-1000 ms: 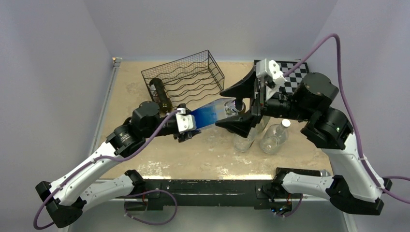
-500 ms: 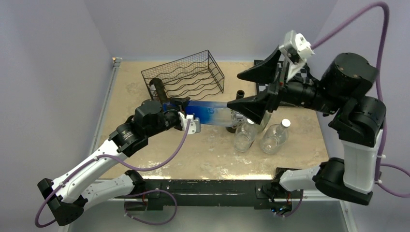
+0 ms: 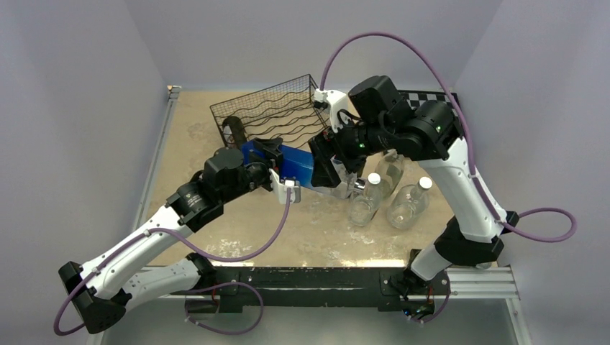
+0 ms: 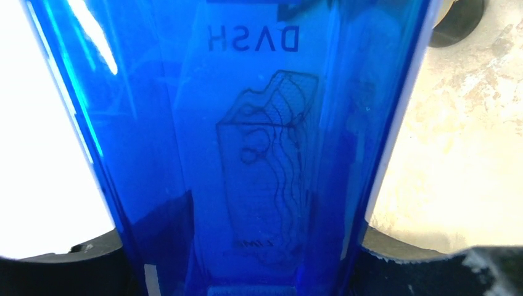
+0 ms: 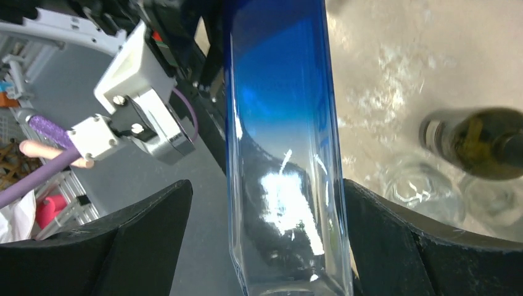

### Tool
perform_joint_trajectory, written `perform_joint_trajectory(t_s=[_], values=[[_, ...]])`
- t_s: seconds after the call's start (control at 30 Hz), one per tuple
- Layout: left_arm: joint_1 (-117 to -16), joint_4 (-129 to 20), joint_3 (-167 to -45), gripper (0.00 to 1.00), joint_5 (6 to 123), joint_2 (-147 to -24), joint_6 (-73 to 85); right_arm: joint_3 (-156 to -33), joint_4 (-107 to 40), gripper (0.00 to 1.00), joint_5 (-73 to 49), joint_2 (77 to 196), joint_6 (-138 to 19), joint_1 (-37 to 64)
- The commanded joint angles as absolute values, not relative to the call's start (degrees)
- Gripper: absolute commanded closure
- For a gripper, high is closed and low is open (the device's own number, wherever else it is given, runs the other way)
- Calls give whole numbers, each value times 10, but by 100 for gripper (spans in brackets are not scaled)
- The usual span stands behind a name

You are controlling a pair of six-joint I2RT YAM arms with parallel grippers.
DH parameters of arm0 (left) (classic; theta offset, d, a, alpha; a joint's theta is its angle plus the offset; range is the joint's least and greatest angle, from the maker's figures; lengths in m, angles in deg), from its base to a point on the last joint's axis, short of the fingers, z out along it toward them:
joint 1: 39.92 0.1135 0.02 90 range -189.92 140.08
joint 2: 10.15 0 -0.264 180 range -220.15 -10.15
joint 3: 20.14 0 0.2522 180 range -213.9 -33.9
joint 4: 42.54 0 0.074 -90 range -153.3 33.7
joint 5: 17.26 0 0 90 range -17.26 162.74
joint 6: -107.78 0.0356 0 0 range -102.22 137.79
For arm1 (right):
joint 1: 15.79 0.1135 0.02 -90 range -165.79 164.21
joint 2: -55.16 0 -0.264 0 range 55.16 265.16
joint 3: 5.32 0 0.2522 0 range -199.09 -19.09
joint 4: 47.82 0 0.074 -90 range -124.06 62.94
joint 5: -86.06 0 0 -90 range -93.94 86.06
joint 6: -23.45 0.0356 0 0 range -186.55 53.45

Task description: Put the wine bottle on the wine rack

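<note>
A square blue wine bottle [image 3: 293, 165], fading to clear at one end, hangs tilted above the table just in front of the wine rack [image 3: 280, 115], a black wire-mesh rack. My left gripper [image 3: 279, 169] is shut on its blue part, and the bottle [image 4: 265, 123] fills the left wrist view. My right gripper [image 3: 329, 162] stands open around the bottle's clear end [image 5: 287, 203]. Its right finger [image 5: 382, 234] sits at the glass, while the left finger [image 5: 154, 240] stands apart from it.
A dark bottle [image 3: 236, 135] lies in the rack's left end. Three clear bottles [image 3: 365, 201] [image 3: 408, 205] [image 3: 389, 169] stand right of centre. A dark green bottle [image 5: 475, 142] stands by them. A chessboard [image 3: 431, 95] lies at the back right.
My right arm has swung in from the right and now straddles the bottle's clear end. My left gripper has carried the bottle back toward the rack.
</note>
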State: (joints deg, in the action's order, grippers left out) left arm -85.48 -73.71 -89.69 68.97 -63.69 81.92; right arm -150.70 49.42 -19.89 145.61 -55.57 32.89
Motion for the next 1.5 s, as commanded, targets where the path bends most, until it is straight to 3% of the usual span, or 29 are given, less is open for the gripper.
perform_joint_trajectory(t_s=[0.0,0.4,0.53,0.67,0.87,1.07,1.37,1.47], values=[[-853,-590,-919,100,698,-625,842,-1486,537,7,-178,1450,-548,329],[-853,-544,-921,100,706,-631,866,-1382,444,12,-168,1438,-539,331],[-853,-539,-931,100,714,-639,866,-1379,432,22,-175,1443,-531,332],[-853,-534,-927,100,715,-640,863,-1369,427,43,-173,1443,-524,333],[-853,-531,-927,100,708,-638,853,-1367,424,47,-168,1450,-524,333],[-853,-532,-928,100,715,-639,845,-1365,423,100,-151,1451,-527,333],[-853,-544,-918,100,754,-624,814,-1353,350,100,-141,1405,-533,337],[-853,-554,-909,89,753,-611,799,-1374,342,100,-129,1398,-537,342]])
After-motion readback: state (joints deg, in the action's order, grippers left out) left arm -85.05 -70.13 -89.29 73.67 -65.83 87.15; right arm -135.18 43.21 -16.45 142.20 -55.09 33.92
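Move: The blue bottle hangs crosswise in the left hand, its middle about 5 cm right of and 2 cm back from that hand point, at its height. From the open right hand that middle is some 5 cm left, 2 cm ahead and 6 cm below. Well below the right hand, the wine rack lies roughly 28 cm ahead and 12 cm left, the standing wine bottle about 12 cm ahead and 8 cm right. The right fingers pinch the blue bottle across its paler, neck-side part, after the hand sinks about 6 cm over it with a tilt of some 10 degrees; at the very end that hand edges up about a centimetre. The left hand keeps its grip on the bottle all along, easing forward about 2 cm with a tilt of 5 degrees or so, then nearly holding still. ##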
